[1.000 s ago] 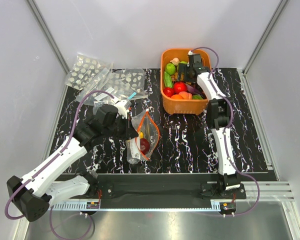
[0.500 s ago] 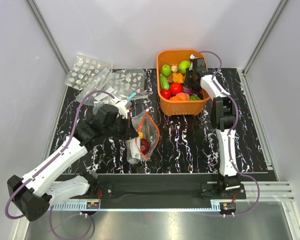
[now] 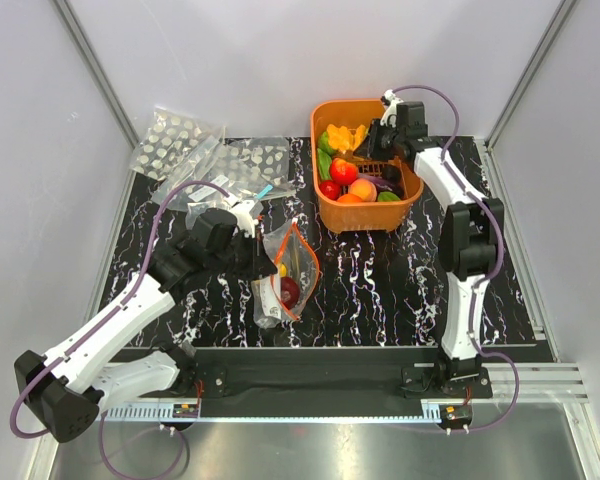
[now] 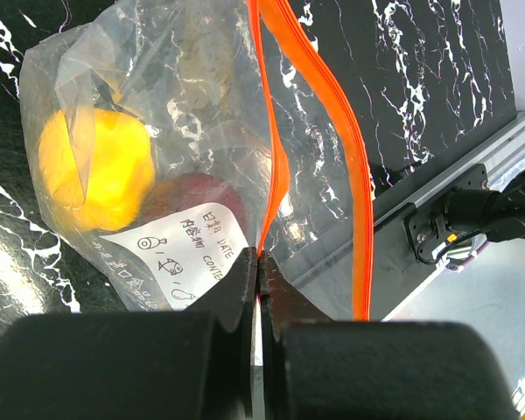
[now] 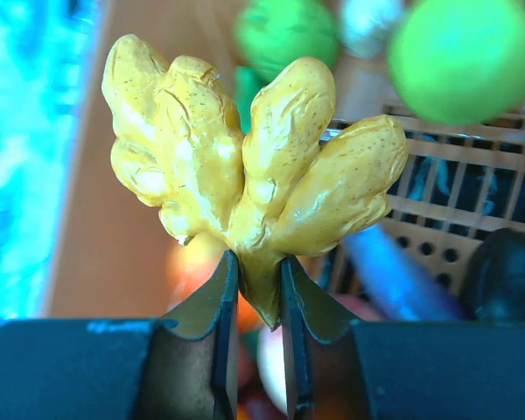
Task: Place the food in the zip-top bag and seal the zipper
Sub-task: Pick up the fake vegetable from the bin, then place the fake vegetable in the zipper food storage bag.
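The clear zip-top bag [image 3: 285, 270] stands on the black marbled mat, mouth open. My left gripper [image 4: 259, 262] is shut on one side of its red-orange zipper [image 4: 276, 157]. A yellow piece [image 4: 96, 166] and a dark red piece [image 4: 201, 197] lie inside. My right gripper [image 5: 255, 262] is shut on a knobbly yellow food piece [image 5: 245, 149], held just above the orange basket [image 3: 365, 222] at the back. In the top view that piece [image 3: 345, 135] hangs over the basket's left half. Red tomatoes [image 3: 343, 170], green and orange food lie below it.
Spotted bags [image 3: 180, 140] and a bag with a light blue strip [image 3: 265, 190] lie at the back left. A green apple [image 5: 459, 57] and a purple piece [image 5: 394, 271] sit in the basket. A metal rail [image 3: 380, 385] runs along the near edge.
My right gripper closed on the knobbly yellow piece and raised it out of the basket. The basket shifted a little to the left. The left arm and bag stayed still.
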Robot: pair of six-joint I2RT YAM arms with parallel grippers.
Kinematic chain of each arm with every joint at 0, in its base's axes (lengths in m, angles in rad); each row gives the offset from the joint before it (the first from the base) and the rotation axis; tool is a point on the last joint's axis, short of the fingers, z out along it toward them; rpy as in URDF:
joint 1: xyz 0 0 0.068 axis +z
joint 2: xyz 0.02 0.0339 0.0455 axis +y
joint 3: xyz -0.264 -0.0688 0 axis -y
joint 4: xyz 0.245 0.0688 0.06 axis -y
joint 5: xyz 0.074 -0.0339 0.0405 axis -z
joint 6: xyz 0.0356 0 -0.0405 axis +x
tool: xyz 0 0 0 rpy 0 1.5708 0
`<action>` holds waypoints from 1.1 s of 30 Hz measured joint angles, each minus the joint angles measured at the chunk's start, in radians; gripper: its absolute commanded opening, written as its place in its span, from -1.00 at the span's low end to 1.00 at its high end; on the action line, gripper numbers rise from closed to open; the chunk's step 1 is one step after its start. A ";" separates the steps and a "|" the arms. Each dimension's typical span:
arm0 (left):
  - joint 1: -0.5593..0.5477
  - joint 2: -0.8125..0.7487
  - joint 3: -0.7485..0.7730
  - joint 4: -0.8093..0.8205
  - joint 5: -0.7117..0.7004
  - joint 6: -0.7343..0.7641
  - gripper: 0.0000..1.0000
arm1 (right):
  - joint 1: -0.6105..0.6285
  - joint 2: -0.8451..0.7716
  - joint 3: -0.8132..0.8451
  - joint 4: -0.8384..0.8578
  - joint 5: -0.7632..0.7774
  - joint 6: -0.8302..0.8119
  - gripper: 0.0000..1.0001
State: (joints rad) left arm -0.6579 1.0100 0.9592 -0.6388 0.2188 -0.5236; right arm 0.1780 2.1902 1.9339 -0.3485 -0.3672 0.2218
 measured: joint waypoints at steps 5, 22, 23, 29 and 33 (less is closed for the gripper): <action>0.000 0.000 0.000 0.001 0.000 0.000 -1.00 | -0.002 -0.116 -0.072 0.048 -0.050 0.029 -0.73; 0.000 0.000 0.011 -0.003 -0.012 0.001 -1.00 | 0.028 -0.547 -0.459 -0.016 -0.032 -0.033 -0.71; 0.000 0.000 0.013 -0.004 -0.013 0.000 -1.00 | 0.046 -0.594 -0.476 -0.036 -0.016 -0.042 -0.71; 0.000 0.007 0.025 -0.008 -0.013 0.000 -1.00 | 0.208 -0.837 -0.558 -0.156 0.045 -0.086 -0.71; 0.000 0.026 0.045 -0.016 -0.013 0.000 -1.00 | 0.319 -0.941 -0.615 -0.251 0.084 -0.094 -0.71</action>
State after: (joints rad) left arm -0.6579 1.0363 1.0042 -0.6552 0.2058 -0.5236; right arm 0.4969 1.2488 1.3186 -0.5995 -0.2829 0.1276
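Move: The right hand already grips the fake ginger above the bin, whose middle is nearly straight below, some 10 cm down. The open mouth of the zip-top bag lies about 35 cm back and 15 cm left of this hand, roughly level; the dark red vegetable inside the bag is about 38 cm back, 17 cm left, 10 cm lower. A tomato sits 3 cm back, 5 cm left, 9 cm below. From the left hand the mouth is 7 cm right, 1 cm ahead, 4 cm down. Straight up at first, about 6 cm, then swiftly back towards the bag's mouth: the right hand carries the fake ginger some 28 cm back over the bin's near rim, rising again and drifting slightly left late on. Its fingers keep their pinch on the stem while the wrist turns counter-clockwise by about 15 degrees; the left hand keeps hold of the zipper lip, almost still. ##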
